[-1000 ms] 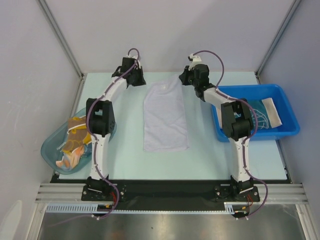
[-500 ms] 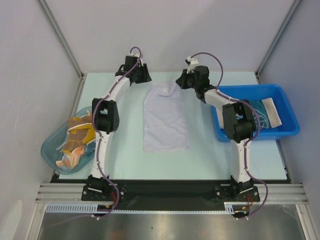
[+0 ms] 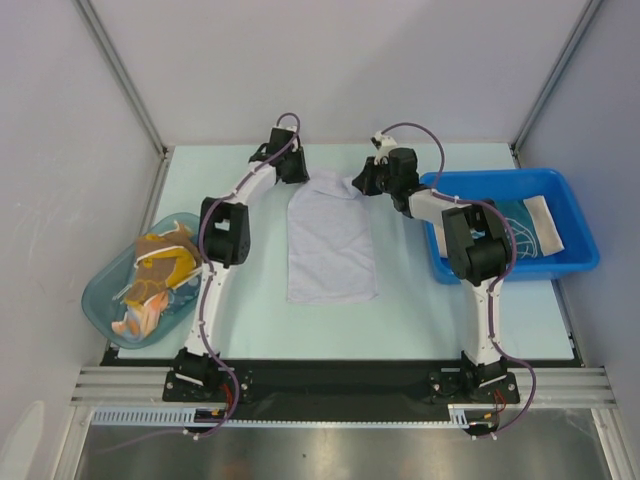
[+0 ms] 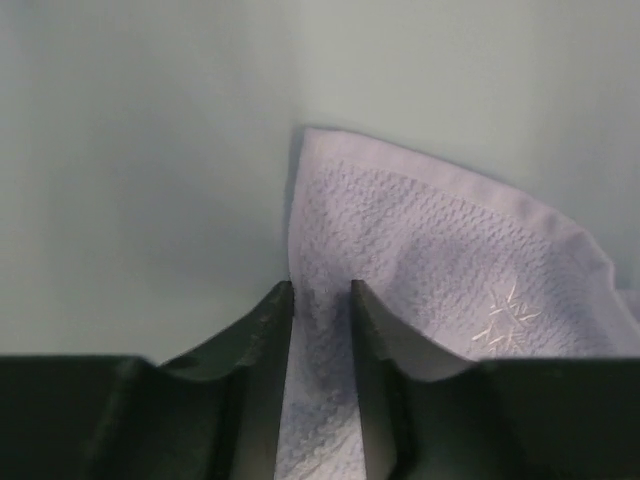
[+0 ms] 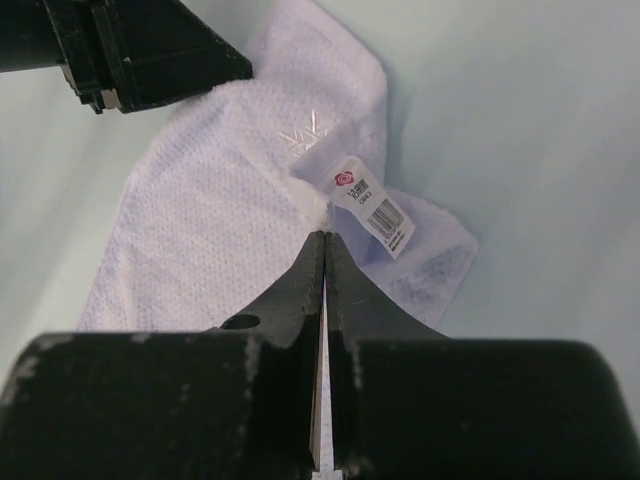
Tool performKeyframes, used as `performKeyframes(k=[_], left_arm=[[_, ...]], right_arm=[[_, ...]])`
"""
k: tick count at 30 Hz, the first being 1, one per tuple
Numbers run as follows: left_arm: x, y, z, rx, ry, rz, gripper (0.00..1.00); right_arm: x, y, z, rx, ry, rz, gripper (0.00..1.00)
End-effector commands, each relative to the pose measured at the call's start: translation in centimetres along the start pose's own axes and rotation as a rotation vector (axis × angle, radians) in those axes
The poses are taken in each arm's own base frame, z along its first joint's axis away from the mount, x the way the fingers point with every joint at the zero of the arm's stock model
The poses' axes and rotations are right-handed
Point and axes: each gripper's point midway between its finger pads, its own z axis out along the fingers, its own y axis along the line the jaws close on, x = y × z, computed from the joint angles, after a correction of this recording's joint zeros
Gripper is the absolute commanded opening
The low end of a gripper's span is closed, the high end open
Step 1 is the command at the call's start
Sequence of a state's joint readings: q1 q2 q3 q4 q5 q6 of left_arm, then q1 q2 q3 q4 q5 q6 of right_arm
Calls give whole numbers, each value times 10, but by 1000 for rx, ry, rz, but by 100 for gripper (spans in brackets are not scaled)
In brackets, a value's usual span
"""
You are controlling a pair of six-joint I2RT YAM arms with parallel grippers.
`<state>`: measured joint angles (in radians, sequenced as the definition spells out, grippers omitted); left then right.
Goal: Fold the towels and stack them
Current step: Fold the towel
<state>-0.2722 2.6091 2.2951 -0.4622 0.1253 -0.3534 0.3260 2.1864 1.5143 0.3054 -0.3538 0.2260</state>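
A white towel (image 3: 330, 240) with a star mark lies lengthwise in the middle of the table, its far end drawn narrow. My left gripper (image 3: 296, 170) is at its far left corner. In the left wrist view its jaws (image 4: 321, 290) stand apart, with the towel (image 4: 440, 270) edge running between the fingers. My right gripper (image 3: 360, 183) holds the far right corner. The right wrist view shows it (image 5: 322, 238) shut on the towel (image 5: 220, 200) beside the sewn label (image 5: 370, 205). More towels, orange and brown (image 3: 155, 275), lie heaped in the tub.
A translucent teal tub (image 3: 100, 300) sits at the left table edge. A blue plastic bin (image 3: 580, 250) at the right holds a teal cloth (image 3: 515, 215) and a pale one (image 3: 545, 215). Grey walls close in the far side.
My left arm swung right to the towel's far left corner and its jaws came open. The right gripper lowered its corner and drew it toward the front.
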Motion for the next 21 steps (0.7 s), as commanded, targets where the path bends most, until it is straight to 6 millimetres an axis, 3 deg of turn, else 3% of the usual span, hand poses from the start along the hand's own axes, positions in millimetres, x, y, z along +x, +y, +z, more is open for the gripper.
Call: performKeyframes(k=[1,3,4,5,6,7,8,9,10,11,12,13,15,17,21], left_arm=[[23,1,-6,-50,74,-13,26],[45,6,-9,-83,136,-30,14],[43,5,-17,-88,138,-37,3],[48,7,-22,-98,150,-44,0],[68,15,-25,-121,195,-64,0],[60,11,-40,-125,172,-69,0],[63,10,-47,-129,174,-71,0],[81,16,-52,-152,207,-81,0],[69,13,-70,-165,172,-81,1],[71,14,-78,-175,172,-91,0],[86,19,-84,-193,196,-109,0],[76,14,-98,-181,164,-113,0],[84,16,-107,-184,165,-121,0],[72,10,-121,-164,122,-109,0],[57,3,-139,-135,63,-72,1]], right_arm=[[-15,11,-8,-29,-46,8,0],[-2,10,-13,-27,-16,21,0],[-5,12,-18,-24,-23,21,0],[-3,13,-21,-21,-19,24,0],[-2,13,-25,-14,-15,26,0],[7,12,-30,-4,2,35,0],[1,16,-36,-1,-6,34,0],[5,17,-41,0,10,39,0],[14,17,-45,7,28,34,0],[11,19,-51,20,22,23,0],[15,19,-54,28,31,17,0],[18,19,-57,33,34,7,0],[22,19,-64,38,33,3,0],[23,18,-70,36,19,4,0],[3,29,-78,9,-23,-8,0]])
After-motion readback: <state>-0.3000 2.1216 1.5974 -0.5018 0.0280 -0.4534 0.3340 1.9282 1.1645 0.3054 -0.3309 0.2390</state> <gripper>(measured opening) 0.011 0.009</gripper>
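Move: The towel's left edge is already between the left hand's parted fingers; its far left corner lies about 5 cm ahead, 2 cm right and 1 cm below them, its near left corner some 42 cm back and 2 cm left. The right hand still holds the far right part up; the near right corner is roughly 35 cm back, 4 cm right and 9 cm below it. The blue bin sits about 38 cm right and 10 cm back of the right hand, 4 cm lower. Close the left gripper to pinch the towel's edge beside its far left corner, then drag it back about 15 cm, low over the table and slightly left, tipping the fingers some 15 degrees steeper. Keep the right grip shut on its part and bring it back about 8 cm and a little right, dipping 4 cm before rising again, both towards the towel's near edge. ##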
